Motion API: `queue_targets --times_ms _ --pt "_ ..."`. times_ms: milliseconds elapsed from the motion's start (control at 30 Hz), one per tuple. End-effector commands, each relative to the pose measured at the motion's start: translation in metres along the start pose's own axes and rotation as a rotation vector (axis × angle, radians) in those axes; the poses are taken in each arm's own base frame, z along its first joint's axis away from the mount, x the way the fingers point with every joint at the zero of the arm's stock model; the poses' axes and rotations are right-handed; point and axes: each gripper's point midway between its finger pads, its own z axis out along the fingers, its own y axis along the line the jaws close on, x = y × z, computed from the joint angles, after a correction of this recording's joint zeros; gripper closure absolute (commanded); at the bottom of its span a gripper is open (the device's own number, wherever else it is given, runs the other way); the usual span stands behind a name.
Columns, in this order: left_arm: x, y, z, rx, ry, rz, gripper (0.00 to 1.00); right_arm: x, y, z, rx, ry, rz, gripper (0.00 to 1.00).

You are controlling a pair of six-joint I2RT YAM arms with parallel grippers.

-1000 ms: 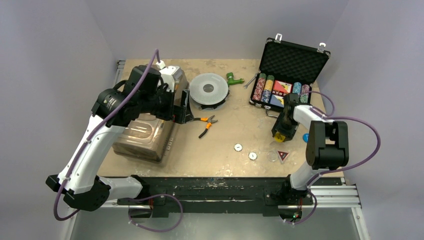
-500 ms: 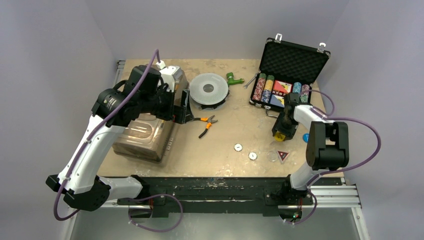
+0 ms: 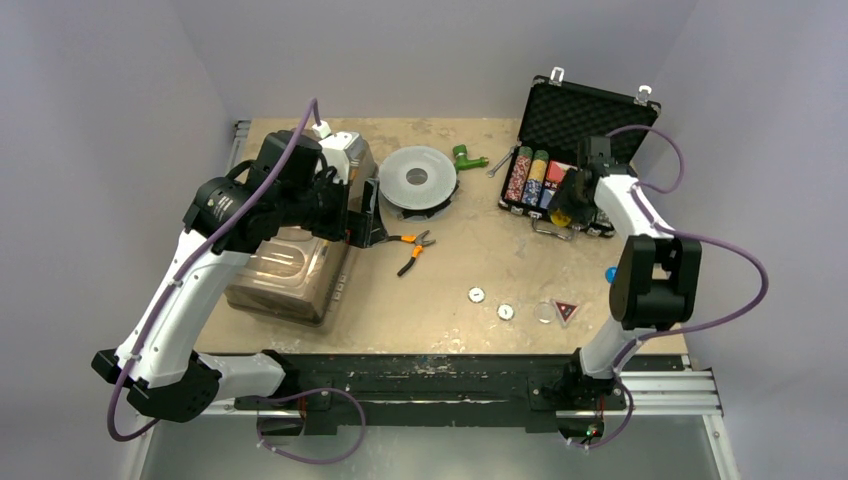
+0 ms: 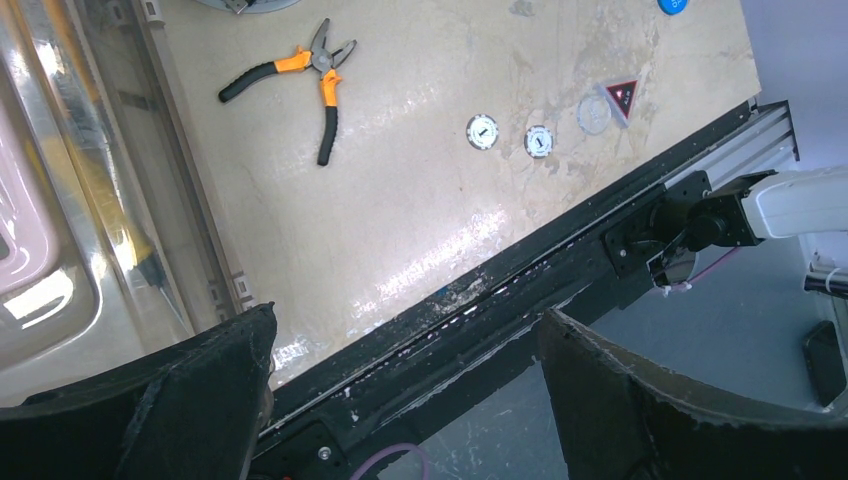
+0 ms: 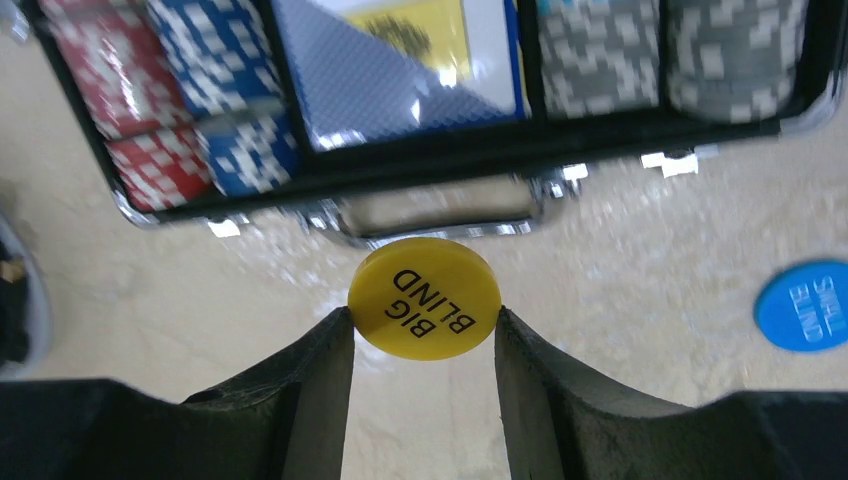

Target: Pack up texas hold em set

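Note:
The black briefcase (image 3: 590, 120) stands open at the back right, with chip rows (image 3: 530, 175) and a card deck (image 5: 400, 60) in its tray. My right gripper (image 5: 424, 318) is shut on a yellow BIG BLIND button (image 5: 424, 295), held above the table just in front of the case handle (image 5: 440, 215). On the table lie a blue SMALL BLIND button (image 5: 805, 305), two white buttons (image 3: 476, 294), a clear disc (image 3: 543, 312) and a triangular button (image 3: 566, 311). My left gripper (image 4: 405, 370) is open and holds nothing, beside the clear bin.
A large clear plastic bin (image 3: 290, 270) stands at the left under the left arm. Orange-handled pliers (image 3: 412, 248) lie mid-table. A round grey disc spool (image 3: 418, 178) and a green fitting (image 3: 465, 156) sit at the back. The black rail (image 4: 520, 290) marks the near edge.
My right gripper has risen from the table near the blue button and moved back to the front of the case, carrying the yellow button. The left arm has not moved.

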Motion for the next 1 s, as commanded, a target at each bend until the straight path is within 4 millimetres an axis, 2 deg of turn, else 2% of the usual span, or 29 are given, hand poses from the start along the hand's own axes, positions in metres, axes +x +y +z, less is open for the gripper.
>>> queue_targets --times_ms 0,267,400,600,800,967 --pt "-0.005 -0.002 -0.009 0.007 -0.036 0.025 0.00 -0.049 0.027 0.008 -0.032 -0.066 0.049 0.67" --pt "-0.001 0.002 -0.008 -0.009 -0.025 0.041 0.00 -0.113 0.053 0.044 0.002 -0.143 0.079 0.67" --pt "-0.001 0.005 -0.008 -0.020 -0.021 0.059 0.00 -0.134 0.060 0.061 0.018 -0.174 0.086 0.67" --pt "0.000 0.012 -0.006 -0.054 -0.013 0.075 0.00 -0.148 0.060 0.079 0.050 -0.189 0.112 0.65" --pt "0.000 0.015 -0.002 -0.070 -0.004 0.083 0.00 -0.163 0.062 0.087 0.057 -0.227 0.102 0.63" --pt "-0.001 0.015 0.000 -0.069 0.000 0.087 0.00 -0.165 0.059 0.098 0.073 -0.207 0.087 0.59"
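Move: Over the case's front edge, the right hand already holds the yellow big blind button; the red card deck it is taken to lies about 20 cm ahead, 5 cm right and 6 cm below. The blue card deck is some 11 cm ahead and 3 cm right, the yellow chip row 19 cm ahead and 3 cm left, the light-blue row 17 cm ahead and 13 cm right. From the left hand the red deck is roughly 37 cm ahead, 52 cm right and 30 cm below. Carrying the pinched yellow button forward over the blue deck and the dice, the right hand travels some 18 cm into the case towards the red card deck, quick at first, then slowing. It lifts a centimetre at the start, then sinks about 3.5 cm, edging right late on and turning slightly clockwise; the fingers keep their grip. ##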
